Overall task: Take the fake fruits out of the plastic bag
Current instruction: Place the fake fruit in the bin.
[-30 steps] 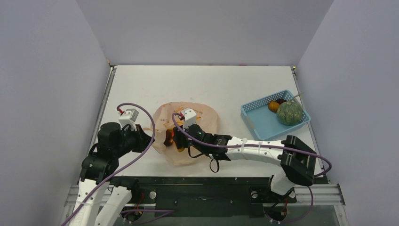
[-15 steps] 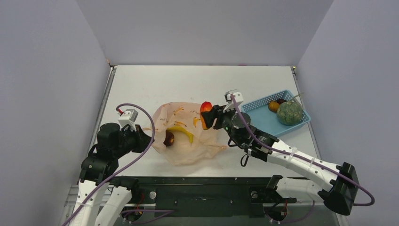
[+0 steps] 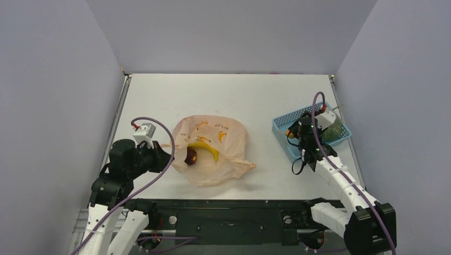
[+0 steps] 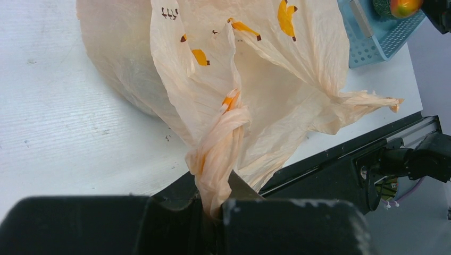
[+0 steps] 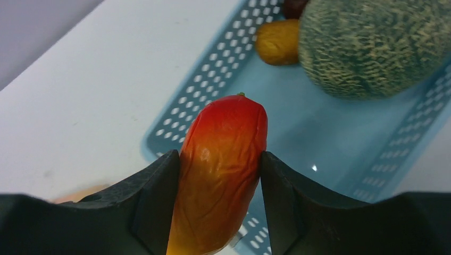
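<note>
The peach-orange plastic bag (image 3: 223,133) lies open mid-table, with a yellow banana (image 3: 206,149) and a dark maroon fruit (image 3: 190,156) showing inside it. My left gripper (image 3: 166,154) is shut on the bag's twisted handle (image 4: 218,159). My right gripper (image 5: 218,156) is shut on a red-yellow mango (image 5: 223,170), which hangs over the near left corner of the light blue basket (image 5: 340,133). In that basket lie a ribbed green melon (image 5: 372,45), an orange fruit (image 5: 277,41) and a dark one (image 5: 292,6). From above, the right gripper (image 3: 294,132) partly hides the melon (image 3: 334,130).
The blue basket (image 3: 278,123) stands at the table's right side, close to the right wall. White table (image 3: 228,95) stretches behind the bag and between bag and basket. The black front rail (image 4: 372,138) runs just beyond the bag's loose end.
My right arm lifted the mango out of the bag and swung it right to the basket. The left gripper kept its hold on the handle; the bag sagged open.
</note>
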Controlling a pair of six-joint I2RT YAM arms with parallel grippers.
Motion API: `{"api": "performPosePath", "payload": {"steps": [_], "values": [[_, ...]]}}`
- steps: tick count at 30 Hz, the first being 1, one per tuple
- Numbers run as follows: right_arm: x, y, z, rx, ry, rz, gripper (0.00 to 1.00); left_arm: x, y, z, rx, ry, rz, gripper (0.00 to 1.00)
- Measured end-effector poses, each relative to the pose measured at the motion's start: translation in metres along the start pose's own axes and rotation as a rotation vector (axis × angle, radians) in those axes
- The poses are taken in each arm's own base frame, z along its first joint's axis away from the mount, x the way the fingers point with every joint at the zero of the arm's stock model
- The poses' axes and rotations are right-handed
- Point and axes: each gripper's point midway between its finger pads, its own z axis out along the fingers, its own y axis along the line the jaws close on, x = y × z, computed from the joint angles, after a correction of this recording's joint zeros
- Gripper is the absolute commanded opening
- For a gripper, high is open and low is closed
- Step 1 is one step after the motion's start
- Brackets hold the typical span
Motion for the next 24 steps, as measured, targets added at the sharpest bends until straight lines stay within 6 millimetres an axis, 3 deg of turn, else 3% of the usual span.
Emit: {"api": "performPosePath", "payload": {"steps": [4,14,18,20,21,24], "values": [[0.012,-0.044,0.020,0.175,0.040,0.040,0.00,0.000,0.000,0.000,0.000,0.000,0.000,0.00],[0.042,-0.083,0.058,0.350,0.097,0.050,0.02,0.000,0.001,0.000,-0.006,-0.003,-0.001,0.00],[0.054,-0.083,0.075,0.367,0.145,0.045,0.19,-0.001,0.001,0.000,-0.007,-0.003,-0.001,0.00],[0.052,-0.075,0.083,0.350,0.149,0.051,0.34,-0.001,0.001,0.000,-0.007,-0.003,-0.001,0.00],[0.051,-0.072,0.085,0.341,0.148,0.054,0.46,-0.001,0.001,0.000,-0.007,-0.003,-0.001,0.00],[0.043,-0.059,0.091,0.297,0.134,0.059,0.62,-0.001,0.001,0.000,-0.007,-0.003,-0.001,0.00]]}}
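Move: Right of the right hand, which already holds the mango, the blue bin's middle lies about 12 cm across, 5 cm ahead and 14 cm below. In the bin, the small orange fruit sits some 10 cm ahead and 9 cm right of the hand, and the green gourd about 7 cm ahead and 16 cm right. From the left hand the bin is roughly 20 cm ahead, 52 cm right and 19 cm below. Lowering the mango into the left part of the bin, the right hand sinks about 10 cm while going 5 cm or so right, then eases some 5 cm forward towards the orange fruit, rising about a centimetre at the last. The wrist tips about 15 degrees further down and turns a little clockwise; the fingers keep the mango between them, just starting to slacken at the end. ##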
